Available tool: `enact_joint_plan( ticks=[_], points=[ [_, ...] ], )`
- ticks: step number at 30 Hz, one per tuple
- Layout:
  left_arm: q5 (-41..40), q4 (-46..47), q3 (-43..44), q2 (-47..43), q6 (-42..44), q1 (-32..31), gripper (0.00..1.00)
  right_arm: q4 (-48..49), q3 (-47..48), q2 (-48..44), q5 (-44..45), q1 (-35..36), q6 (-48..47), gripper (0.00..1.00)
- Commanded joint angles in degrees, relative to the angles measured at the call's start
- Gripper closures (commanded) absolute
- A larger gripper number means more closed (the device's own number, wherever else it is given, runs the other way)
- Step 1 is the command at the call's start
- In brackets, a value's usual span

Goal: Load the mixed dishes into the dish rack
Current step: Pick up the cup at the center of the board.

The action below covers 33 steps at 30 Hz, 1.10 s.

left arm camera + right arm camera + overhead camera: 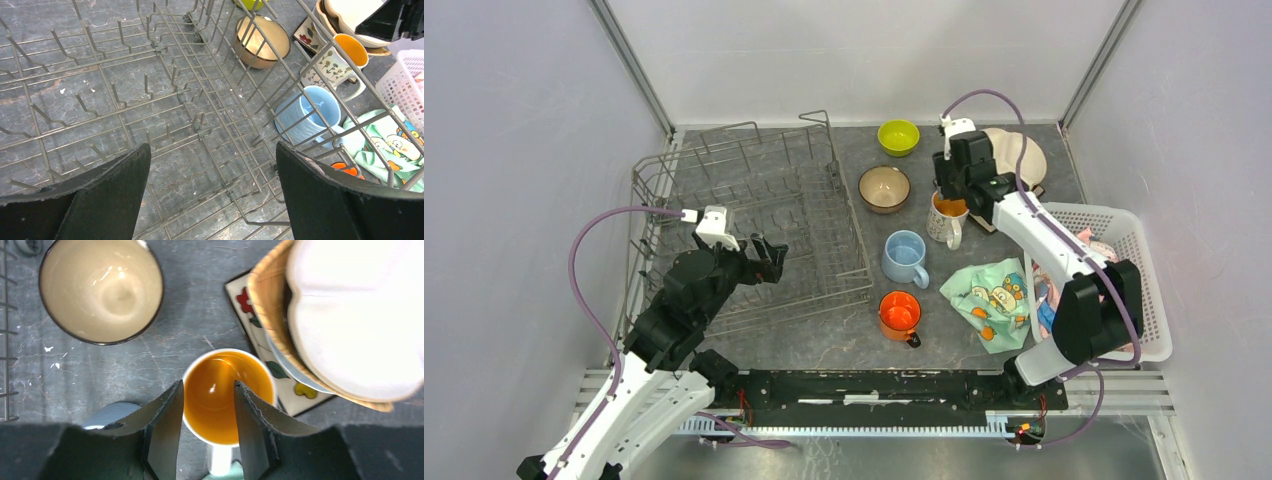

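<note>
The grey wire dish rack (754,215) stands at the left with no dishes in it. My left gripper (774,258) hangs open over its near right part, bare rack wires (150,100) between the fingers. My right gripper (207,385) is open just above the white patterned mug (220,400) with the orange inside; one finger stands outside its left rim, the other over its opening. On the table lie a tan bowl (884,188), a lime-green bowl (898,137), a light-blue mug (905,257) and an orange mug (899,313). A stack of plates (1024,155) sits behind the right gripper, cream plate (360,315) on top.
A white perforated basket (1124,240) with a pink cloth stands at the right edge. A teal patterned cloth (989,295) lies beside it, close to the mug's handle. Grey walls close in the table on three sides.
</note>
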Motion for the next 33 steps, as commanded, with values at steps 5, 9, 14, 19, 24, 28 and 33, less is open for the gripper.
enact_joint_plan(
  ticks=[5, 9, 14, 19, 24, 28, 33],
  points=[
    [-0.38, 2.58, -0.29, 0.10, 4.07, -0.21, 0.00, -3.74, 0.53, -1.74, 2.15, -5.35, -1.58, 0.54],
    [-0.46, 2.58, -0.28, 0.06, 4.11, -0.19, 0.00, -3.02, -0.58, -0.53, -0.16, -7.27, -2.54, 0.54],
    [-0.48, 2.76, -0.32, 0.30, 4.11, -0.19, 0.00, 0.05, -2.36, 1.65, -5.54, -8.35, -3.96, 0.53],
    [-0.51, 2.56, -0.15, 0.70, 4.07, -0.21, 0.00, -0.50, -2.38, 5.18, -5.57, -8.47, -5.03, 0.54],
    [-1.24, 2.55, -0.35, -0.07, 4.13, -0.19, 0.00, 0.59, -2.29, 7.48, -5.76, -8.50, -5.25, 0.58],
    [-1.44, 2.41, -0.34, 0.00, 4.11, -0.18, 0.00, 0.71, -2.26, 7.48, -5.57, -8.49, -5.25, 0.68],
    [-1.58, 2.33, -0.32, 0.42, 4.11, -0.19, 0.00, 0.48, -1.86, 5.17, -5.80, -8.51, -5.29, 0.92]
  ],
)
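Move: The cup, orange inside, stands right under the right gripper, its middle some 10 cm below and about 1 cm to the right. From that gripper the beige bowl lies about 7 cm farther out and 13 cm left, the blue cup about 10 cm back and 9 cm left, and the plate stack about 9 cm ahead and 12 cm right. From the idle left gripper the orange-lined cup is about 18 cm ahead, 35 cm right and 17 cm lower. Shift the half-open right gripper about 5 cm to the right, from over the cup's mouth to over its right-hand rim, then sink about 7 cm while tipping the fingers some 10 degrees further down, so one goes inside the cup and the other outside. Once down, close them to pinch the wall. ##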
